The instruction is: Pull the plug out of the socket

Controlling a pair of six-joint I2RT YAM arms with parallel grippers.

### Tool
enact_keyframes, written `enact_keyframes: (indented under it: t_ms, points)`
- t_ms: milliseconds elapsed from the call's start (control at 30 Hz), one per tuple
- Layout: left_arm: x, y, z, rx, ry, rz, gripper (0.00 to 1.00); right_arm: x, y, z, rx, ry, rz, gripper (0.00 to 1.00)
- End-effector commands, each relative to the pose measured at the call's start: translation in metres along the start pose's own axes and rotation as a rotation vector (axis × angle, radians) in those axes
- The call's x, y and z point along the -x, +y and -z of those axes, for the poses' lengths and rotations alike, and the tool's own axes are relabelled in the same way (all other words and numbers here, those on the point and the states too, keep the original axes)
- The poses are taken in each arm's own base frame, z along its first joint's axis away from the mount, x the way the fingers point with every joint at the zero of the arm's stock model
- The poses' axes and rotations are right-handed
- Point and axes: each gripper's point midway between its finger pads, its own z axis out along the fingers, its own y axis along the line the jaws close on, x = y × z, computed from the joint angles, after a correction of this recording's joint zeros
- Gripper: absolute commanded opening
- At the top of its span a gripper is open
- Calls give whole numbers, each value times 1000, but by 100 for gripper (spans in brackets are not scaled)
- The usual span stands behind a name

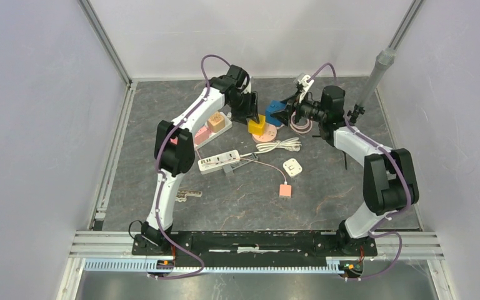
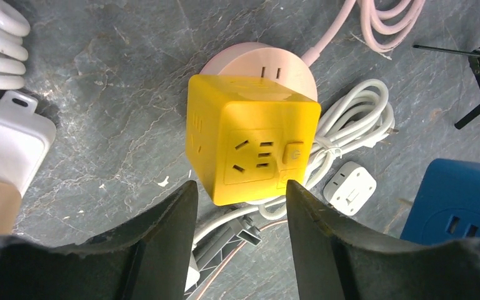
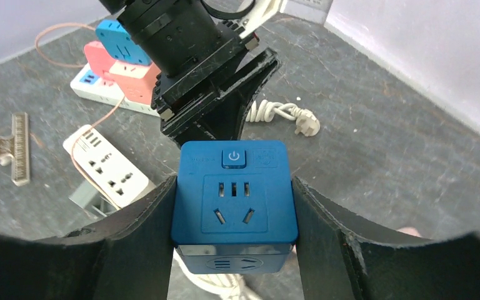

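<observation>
A yellow cube plug (image 2: 253, 147) sits on top of a round pink socket (image 2: 262, 59), whose pink cord runs off to the back. My left gripper (image 2: 240, 184) hovers just above the cube with its jaws open; both black fingers stand clear of the cube's sides. In the top view the yellow cube plug (image 1: 257, 125) and left gripper (image 1: 250, 115) are at the back centre. Right beside them, my right gripper (image 3: 234, 181) is shut on a blue cube adapter (image 3: 234, 194), fingers pressed against its two sides. That blue cube adapter (image 1: 277, 111) is held just right of the yellow cube.
A white power strip (image 1: 220, 161), a white square adapter (image 1: 293, 167) and a small pink plug (image 1: 285, 190) on a thin cord lie mid-table. A coiled white cable (image 1: 279, 146) lies near the socket. A white strip with blocks (image 1: 209, 128) is at the left, a metal clip (image 1: 187, 195) nearer.
</observation>
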Motion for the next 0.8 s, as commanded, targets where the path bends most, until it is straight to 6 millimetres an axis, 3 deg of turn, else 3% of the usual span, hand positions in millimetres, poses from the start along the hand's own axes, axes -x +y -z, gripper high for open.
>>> enact_keyframes:
  t_ms: [0, 167, 300, 467, 767]
  points:
    - [26, -18, 35, -28, -113, -116, 62, 30, 1, 19, -127, -43, -101, 0]
    - [35, -20, 64, -7, -208, -149, 68, -5, -29, 53, -452, 94, -215, 0]
    - [45, -9, 89, 78, -327, -156, 77, -32, -42, 88, -659, 198, -253, 0]
    - [48, 0, 113, 143, -419, -151, 100, -66, -41, 120, -800, 345, -294, 0]
    - [57, -3, 148, 177, -540, -225, 100, -122, -26, 156, -906, 578, -375, 0]
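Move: The right hand already holds the blue plug; the bare table it is carried towards lies about 14 cm right, 6 cm back and 20 cm down. The white cable is roughly 2 cm right and 2 cm back of this hand, the pink cord some 11 cm right and 6 cm ahead, both on the table. From the left hand, the yellow plug is 2 cm right, 1 cm ahead and 4 cm below, the pink socket 5 cm right, level ahead, 9 cm below. Right hand carries the blue plug about 14 cm right and down; left opens, rising 11 cm from yellow plug. ##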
